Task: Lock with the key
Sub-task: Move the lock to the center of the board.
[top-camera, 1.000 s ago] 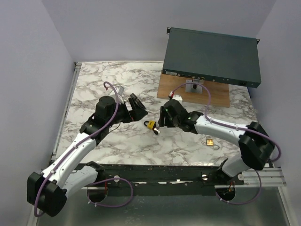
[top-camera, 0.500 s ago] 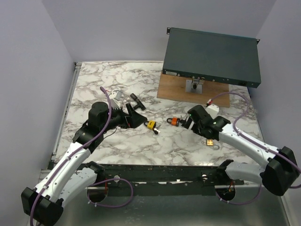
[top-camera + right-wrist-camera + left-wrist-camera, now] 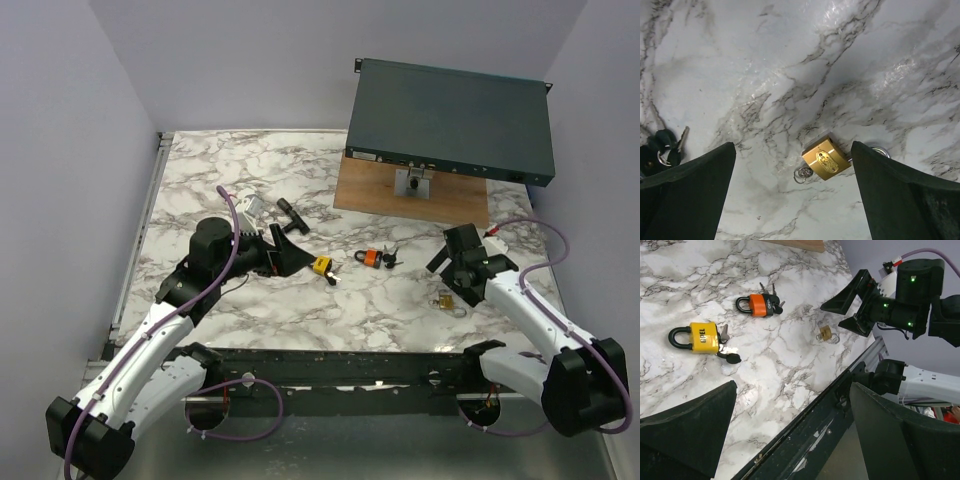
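Note:
A yellow padlock lies mid-table with a black-headed key in its base; it also shows in the left wrist view. An orange padlock with a bunch of black keys lies to its right. A small brass padlock on a key ring lies near the front right. My left gripper is open and empty, just left of the yellow padlock. My right gripper is open and empty, hovering over the brass padlock.
A dark rack box sits on a wooden board at the back right, with a metal latch on its front. The black front rail runs along the table's near edge. Walls close in on both sides.
My right arm has pulled back to the right, from beside the yellow padlock to over the brass one. The orange padlock now lies in plain view. My left gripper has drawn back slightly.

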Motion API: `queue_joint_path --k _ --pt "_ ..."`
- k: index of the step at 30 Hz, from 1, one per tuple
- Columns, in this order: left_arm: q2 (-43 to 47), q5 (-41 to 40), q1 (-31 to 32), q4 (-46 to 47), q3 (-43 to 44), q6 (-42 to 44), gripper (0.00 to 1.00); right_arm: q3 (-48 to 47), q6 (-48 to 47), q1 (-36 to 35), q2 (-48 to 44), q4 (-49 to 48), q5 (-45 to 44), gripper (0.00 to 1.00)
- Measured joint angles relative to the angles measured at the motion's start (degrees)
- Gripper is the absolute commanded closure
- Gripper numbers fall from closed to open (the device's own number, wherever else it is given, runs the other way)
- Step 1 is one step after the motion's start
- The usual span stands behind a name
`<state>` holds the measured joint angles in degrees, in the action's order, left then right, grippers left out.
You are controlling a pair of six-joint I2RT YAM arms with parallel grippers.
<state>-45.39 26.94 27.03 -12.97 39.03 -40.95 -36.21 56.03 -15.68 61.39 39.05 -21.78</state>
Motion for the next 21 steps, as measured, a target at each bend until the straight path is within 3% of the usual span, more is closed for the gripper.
queue_joint_path --k 15,21 --pt "0.5 1.0 0.0 0.0 -0.2 0.0 0.07 6.8 2.3 -0.2 1.7 -7.5 6.5 0.0" --pt "0.6 1.1 0.0 0.0 -0.2 0.0 0.07 5.3 8.5 -13.8 4.8 -9.5 6.2 0.0"
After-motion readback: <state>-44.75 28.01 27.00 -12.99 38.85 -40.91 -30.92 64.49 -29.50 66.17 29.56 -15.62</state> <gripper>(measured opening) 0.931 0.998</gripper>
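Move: The small brass lock lies almost under the right hand, roughly 4 cm below and 2 cm back, about 1 cm to its right. The orange lock's keys are some 7 cm ahead and 12 cm left of this hand, the orange lock itself 7 cm ahead and 16 cm left, and the yellow lock 5 cm ahead and 26 cm left. From the high left hand the brass lock is about 28 cm right, roughly level fore and aft, some 21 cm down. With its fingers kept wide open, the right hand first sinks about 3.5 cm around the brass lock, easing back roughly 1 cm as it starts to tilt its left side up. It then sweeps left at that low height, about 8 cm in all and quickening, while the wrist turns a little counter-clockwise; the right-hand finger comes against the brass lock's shackle side and pushes the lock along the table without pinching it. ##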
